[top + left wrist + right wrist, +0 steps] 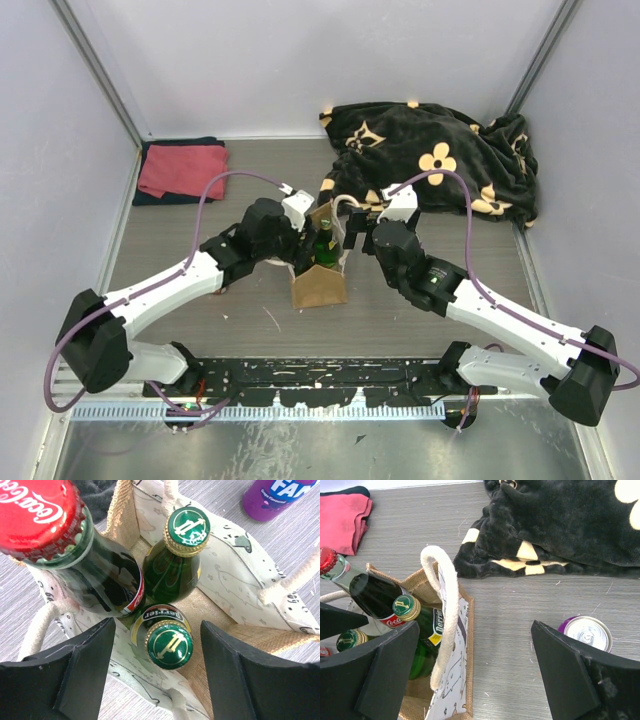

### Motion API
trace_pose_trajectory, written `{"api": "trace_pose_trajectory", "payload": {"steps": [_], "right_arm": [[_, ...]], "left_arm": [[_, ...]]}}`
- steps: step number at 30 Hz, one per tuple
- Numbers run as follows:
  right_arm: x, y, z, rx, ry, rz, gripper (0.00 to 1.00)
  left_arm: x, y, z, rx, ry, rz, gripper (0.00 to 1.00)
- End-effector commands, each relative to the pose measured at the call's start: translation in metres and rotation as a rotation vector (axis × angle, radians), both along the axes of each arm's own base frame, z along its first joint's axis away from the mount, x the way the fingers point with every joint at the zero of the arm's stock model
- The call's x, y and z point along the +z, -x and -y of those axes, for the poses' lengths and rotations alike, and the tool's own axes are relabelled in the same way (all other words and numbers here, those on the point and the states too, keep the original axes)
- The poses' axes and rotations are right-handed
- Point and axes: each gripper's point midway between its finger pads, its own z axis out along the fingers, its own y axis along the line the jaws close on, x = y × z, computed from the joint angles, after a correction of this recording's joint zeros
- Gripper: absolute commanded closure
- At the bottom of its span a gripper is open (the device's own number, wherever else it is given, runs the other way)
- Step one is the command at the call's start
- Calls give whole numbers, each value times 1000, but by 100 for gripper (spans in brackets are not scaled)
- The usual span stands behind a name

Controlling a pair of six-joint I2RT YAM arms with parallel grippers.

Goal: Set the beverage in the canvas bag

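Observation:
The canvas bag [318,283] stands upright mid-table, with white rope handles [445,610] and a printed lining [235,565]. Three bottles stand inside it: a red-capped Coca-Cola bottle [37,515] and two green Perrier bottles [186,530]. The nearer Perrier, the beverage [169,644], sits in the bag between the fingers of my left gripper [157,635]. That gripper is open, with a gap on both sides of the cap. My right gripper [475,630] hangs wide open over the bag's right rim, holding nothing.
A purple soda can [585,632] stands on the table right of the bag, beside my right finger. A black flowered blanket [440,160] lies at the back right. A folded red cloth [182,170] lies at the back left.

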Motion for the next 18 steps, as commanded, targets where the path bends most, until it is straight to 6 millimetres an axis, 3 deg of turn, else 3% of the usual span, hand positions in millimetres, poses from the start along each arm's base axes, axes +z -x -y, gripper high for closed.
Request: {"api": "trace_pose_trajectory", "payload": {"steps": [1,4,6,11,14,18], "right_arm": [[18,-2,1,-19,-37,46,0],[19,-2,2,-22,-33,47,0],[18,-2,4,-25,-28,47,0],[17,-2,5,-29,-21,46,0],[16,-2,5,-30,-17,43,0],[17,-1,9,-43,-10,43,0]], "left_arm": [[36,0,5,-8,53,61,24],[45,3,6,-7,67,65,24],[66,8,4,-13,104,95,24],[90,25,5,-68,142,132,25],[103,49,10,-196,141,182,26],[96,86,17,-388,69,231,27]]}}
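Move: The green bottle the left hand has already released stands in the canvas bag almost straight below the hand point, its middle about 8 cm down. From this hand, the other green bottle is some 4 cm ahead and 6 cm right, the cola bottle about 6 cm ahead and 1 cm left, and the cola can outside the bag roughly 7 cm back and 20 cm left. From the right hand, the released bottle lies about level, 14 cm left and well below. With its fingers staying open, the left hand lifts clear of the released green bottle's cap and rises about 9 cm out of the crowd of bottle necks, slowly at first and then faster. As it climbs it draws back towards the robot by some 5 cm, mostly near the end, while the wrist turns a little clockwise and the fingers tip up from their downward slant by about 10 degrees. ##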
